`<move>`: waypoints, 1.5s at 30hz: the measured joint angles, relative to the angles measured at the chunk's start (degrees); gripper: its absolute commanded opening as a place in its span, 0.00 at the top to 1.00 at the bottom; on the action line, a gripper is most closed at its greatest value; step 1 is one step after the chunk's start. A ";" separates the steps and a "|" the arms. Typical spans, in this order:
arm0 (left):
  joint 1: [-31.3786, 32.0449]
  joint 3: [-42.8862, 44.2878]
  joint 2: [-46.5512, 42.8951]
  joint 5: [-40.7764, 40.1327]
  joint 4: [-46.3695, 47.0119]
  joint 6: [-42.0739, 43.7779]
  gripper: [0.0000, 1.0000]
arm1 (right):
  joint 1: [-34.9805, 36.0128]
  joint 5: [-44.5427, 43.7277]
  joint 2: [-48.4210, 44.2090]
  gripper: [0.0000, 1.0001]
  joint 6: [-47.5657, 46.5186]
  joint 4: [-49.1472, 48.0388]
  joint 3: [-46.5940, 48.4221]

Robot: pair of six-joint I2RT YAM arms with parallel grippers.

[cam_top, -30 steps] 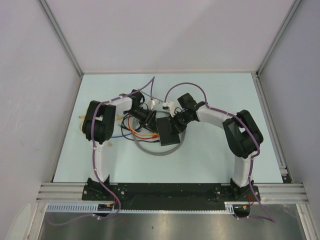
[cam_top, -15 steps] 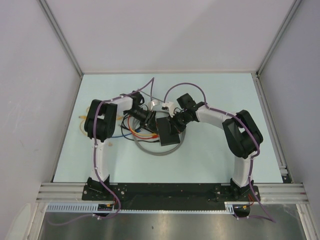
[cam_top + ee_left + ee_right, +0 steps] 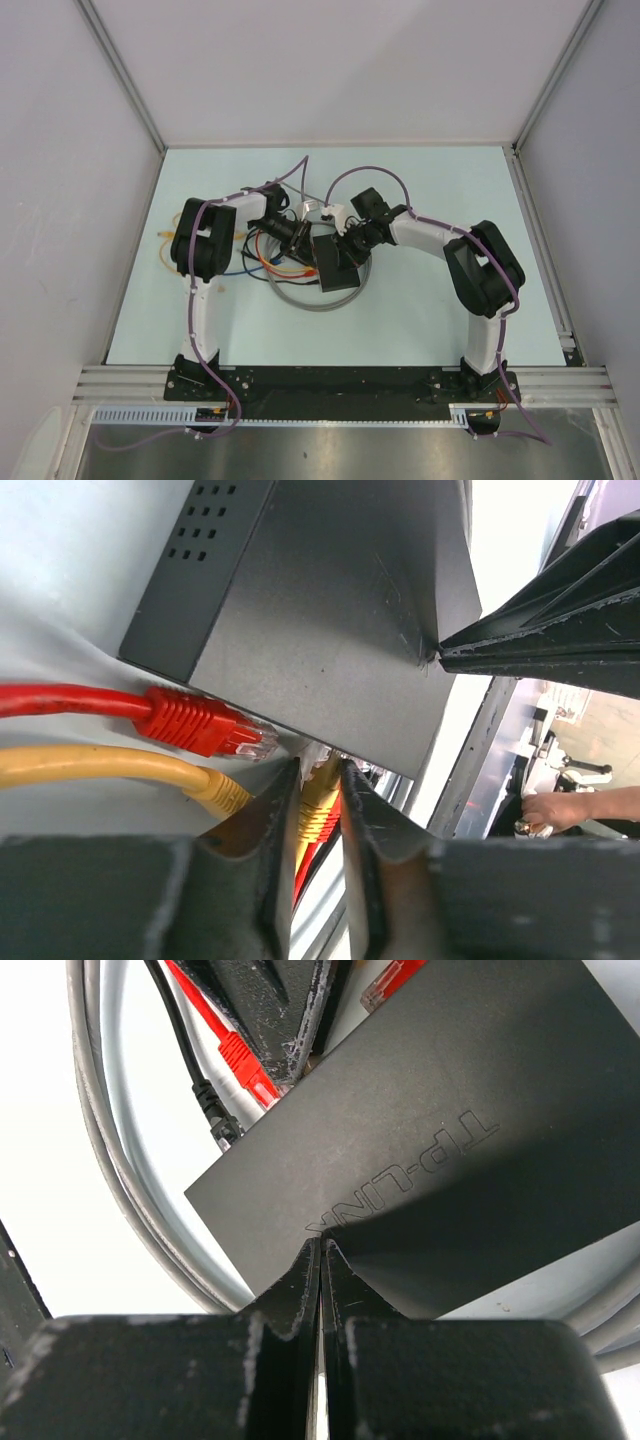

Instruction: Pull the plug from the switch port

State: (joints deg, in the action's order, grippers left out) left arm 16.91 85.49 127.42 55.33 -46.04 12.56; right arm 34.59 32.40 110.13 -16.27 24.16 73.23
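Note:
The switch [image 3: 336, 263] is a flat matte-black box lying mid-table inside a loop of grey cable. In the left wrist view the switch [image 3: 330, 610] fills the top, and my left gripper [image 3: 320, 780] has its jaws shut on a yellow plug [image 3: 318, 808] at the switch's front edge. From above, my left gripper [image 3: 305, 250] sits at the switch's left side. My right gripper [image 3: 322, 1245] is shut with nothing in it, its tips pressing down on the switch [image 3: 430, 1130] top. It reaches in from the right [image 3: 347, 247].
A red plug [image 3: 200, 723] and a second yellow plug [image 3: 215, 790] lie left of the held one. A red plug [image 3: 245, 1065] and a black plug [image 3: 215, 1110] meet the switch's far edge. Grey cable [image 3: 300, 300] coils round the switch. Loose cables [image 3: 250, 262] lie to its left.
My left gripper's jaws have narrowed onto the yellow plug. Both arms and the switch have hardly moved in the top view.

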 measured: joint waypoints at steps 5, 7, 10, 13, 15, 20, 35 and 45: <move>-0.09 0.13 0.00 0.44 -0.37 0.42 0.97 | 0.22 -0.15 0.00 1.00 -0.07 -0.28 0.00; -0.13 0.15 -0.02 0.50 -0.39 0.52 1.00 | 0.26 -0.22 0.00 1.00 -0.07 -0.31 -0.02; -0.15 0.37 -0.02 0.42 -0.74 0.61 1.00 | 0.35 -0.24 0.00 1.00 -0.07 -0.44 -0.02; -0.09 0.79 0.00 0.13 -1.31 1.20 1.00 | 0.48 -0.42 0.00 1.00 -0.09 -0.52 -0.02; 0.09 1.16 0.00 -0.20 -1.84 1.60 1.00 | 0.57 -0.48 0.00 1.00 -0.09 -0.59 -0.02; 0.28 1.53 0.00 -0.70 -2.56 3.41 1.00 | 0.79 -0.68 0.00 1.00 -0.13 -0.76 -0.02; 0.57 8.35 3.67 -1.77 -11.08 8.83 1.00 | 1.36 -1.49 0.00 1.00 -0.33 -1.25 -0.04; 0.04 7.78 4.11 0.20 -11.72 12.33 1.00 | 1.42 -1.60 0.00 1.00 -0.35 -1.38 -0.04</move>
State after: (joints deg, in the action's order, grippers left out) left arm 16.95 93.27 131.52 55.53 -57.76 24.88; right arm 36.01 30.81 110.13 -16.62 22.79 73.19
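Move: Right at the port side of the switch, between the partly open left fingertips, sits the yellow plug, its middle about 1 cm below the hand point. A red plug lies some 3 cm farther forward. Another red one is about 2 cm back, the black power plug 4 cm back, and the switch's middle 6 cm to the right, level fore and aft. From the shut right fingers on the switch top, the yellow plug lies about 6 cm left, 2 cm ahead and 2 cm below. Closing almost fully from about a quarter open, the left fingers pinch the yellow plug at the port edge. The hand stays within half a centimetre and, keeping the grip, twists slowly some 7 degrees clockwise. The right hand keeps its shut fingertips on the switch top, creeping about half a centimetre left towards the port edge. ##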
